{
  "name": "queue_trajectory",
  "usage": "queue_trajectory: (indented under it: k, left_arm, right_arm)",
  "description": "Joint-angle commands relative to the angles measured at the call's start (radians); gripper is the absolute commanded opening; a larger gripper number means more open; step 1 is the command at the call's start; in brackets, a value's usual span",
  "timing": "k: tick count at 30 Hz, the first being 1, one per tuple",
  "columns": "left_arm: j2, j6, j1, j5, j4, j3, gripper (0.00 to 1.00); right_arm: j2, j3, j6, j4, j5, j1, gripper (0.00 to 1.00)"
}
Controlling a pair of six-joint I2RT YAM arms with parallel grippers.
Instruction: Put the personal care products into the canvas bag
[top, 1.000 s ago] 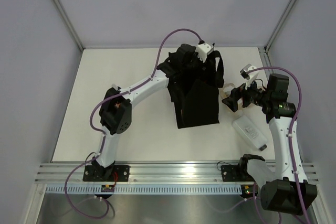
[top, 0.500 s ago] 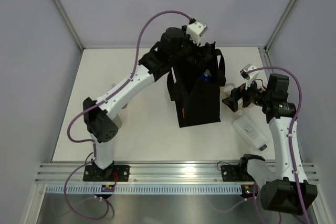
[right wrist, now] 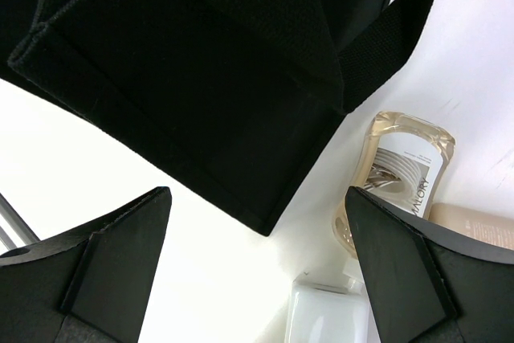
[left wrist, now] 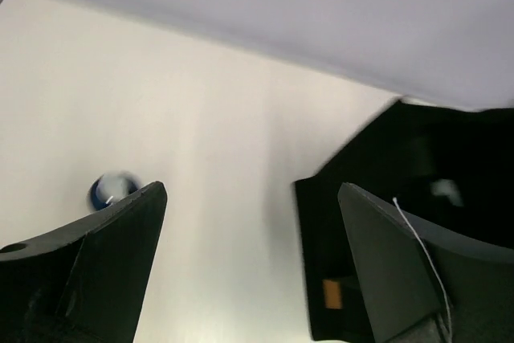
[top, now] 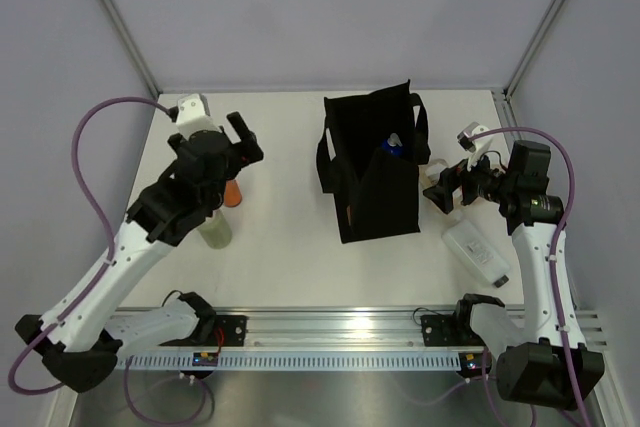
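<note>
The canvas bag stands upright mid-table, its mouth open. A blue-and-orange bottle shows inside it. My left gripper hangs open and empty well left of the bag, above an orange dark-capped bottle and a pale cream bottle. In the blurred left wrist view the gripper is open, with the bag on the right. My right gripper is open beside the bag's right wall. In its wrist view the gripper has a clear beige bottle and a flat white bottle near its right finger.
The flat white bottle lies right of the bag near the right arm. A beige pack lies beside the clear bottle. A small dark blue round thing shows blurred by the left finger. Grey walls close the table on three sides.
My left arm has come out of the bag's mouth and swung far left, its jaws opening. The blue-and-orange bottle now shows inside the bag. The right arm has not moved.
</note>
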Motion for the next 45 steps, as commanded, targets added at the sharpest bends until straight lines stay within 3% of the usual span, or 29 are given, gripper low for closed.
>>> queue_trajectory:
  k: [1,4,8,18,26,28,29,31,33,39,41,42,45]
  left_arm:
    - [0.048,-0.348,0.083,-0.158,-0.257,-0.122,0.92]
    - [0.071,-0.41,0.168,-0.138,-0.276,-0.188,0.92]
    - [0.216,-0.419,0.267,-0.12,-0.264,-0.192,0.92]
    - [0.474,-0.272,0.352,0.007,-0.043,-0.159,0.89]
    - [0.574,-0.263,0.387,-0.049,-0.014,-0.133,0.82]
    - [0.58,-0.255,0.389,-0.048,0.009,-0.144,0.77]
    - [0.577,-0.246,0.389,-0.034,0.013,-0.149,0.67]
    - [0.559,-0.237,0.389,-0.023,0.034,-0.173,0.55]
    - [0.542,-0.22,0.389,-0.019,0.052,-0.187,0.33]
    - [0.374,0.002,0.306,0.006,0.165,-0.192,0.19]
    - [0.271,0.133,0.283,0.133,0.233,-0.192,0.12]
    - [0.243,0.163,0.266,0.173,0.278,-0.182,0.03]
    - [0.177,0.249,0.208,0.285,0.313,-0.1,0.0]
  right_arm:
    - [0.002,0.003,0.004,0.011,0.022,-0.001,1.0]
    - [0.005,0.003,0.007,0.011,0.025,-0.001,1.0]
    - [0.005,-0.001,0.006,0.011,0.022,-0.005,0.99]
    - [0.005,0.003,0.003,0.008,0.01,-0.01,1.0]
    - [-0.001,0.004,-0.004,0.003,0.001,-0.01,1.0]
    - [0.002,0.006,-0.004,0.003,-0.003,-0.01,0.99]
    - [0.005,0.006,-0.004,0.001,-0.003,-0.01,0.99]
    - [0.008,0.007,-0.005,-0.002,-0.006,-0.01,0.99]
    - [0.011,0.009,-0.005,-0.002,-0.007,-0.01,0.99]
    - [0.019,0.009,-0.004,0.0,-0.012,-0.01,0.99]
    - [0.023,0.01,-0.004,-0.002,-0.012,-0.01,0.99]
    - [0.025,0.01,-0.005,-0.002,-0.01,-0.01,1.0]
    - [0.025,0.01,-0.005,-0.002,-0.004,-0.01,0.99]
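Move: The orange bottle with the blue cap stands some 30 cm below the open left hand, about 8 cm ahead and 10 cm to its left. The green bottle is about 10 cm nearer the base than that bottle and 3 cm farther left. The canvas bag is about 27 cm to the left hand's right and 13 cm ahead. From the right hand, the orange bottle lies roughly 50 cm left, 10 cm ahead and 16 cm below. Down and left, the left hand swoops to the orange bottle, tipping its fingers down some 35 degrees and turning counter-clockwise, then eases forward over the last part of a 26 cm drop. The fingers close on the blue top, then lift the bottle about 8 cm, veering right towards the bag as the wrist turns back clockwise. ##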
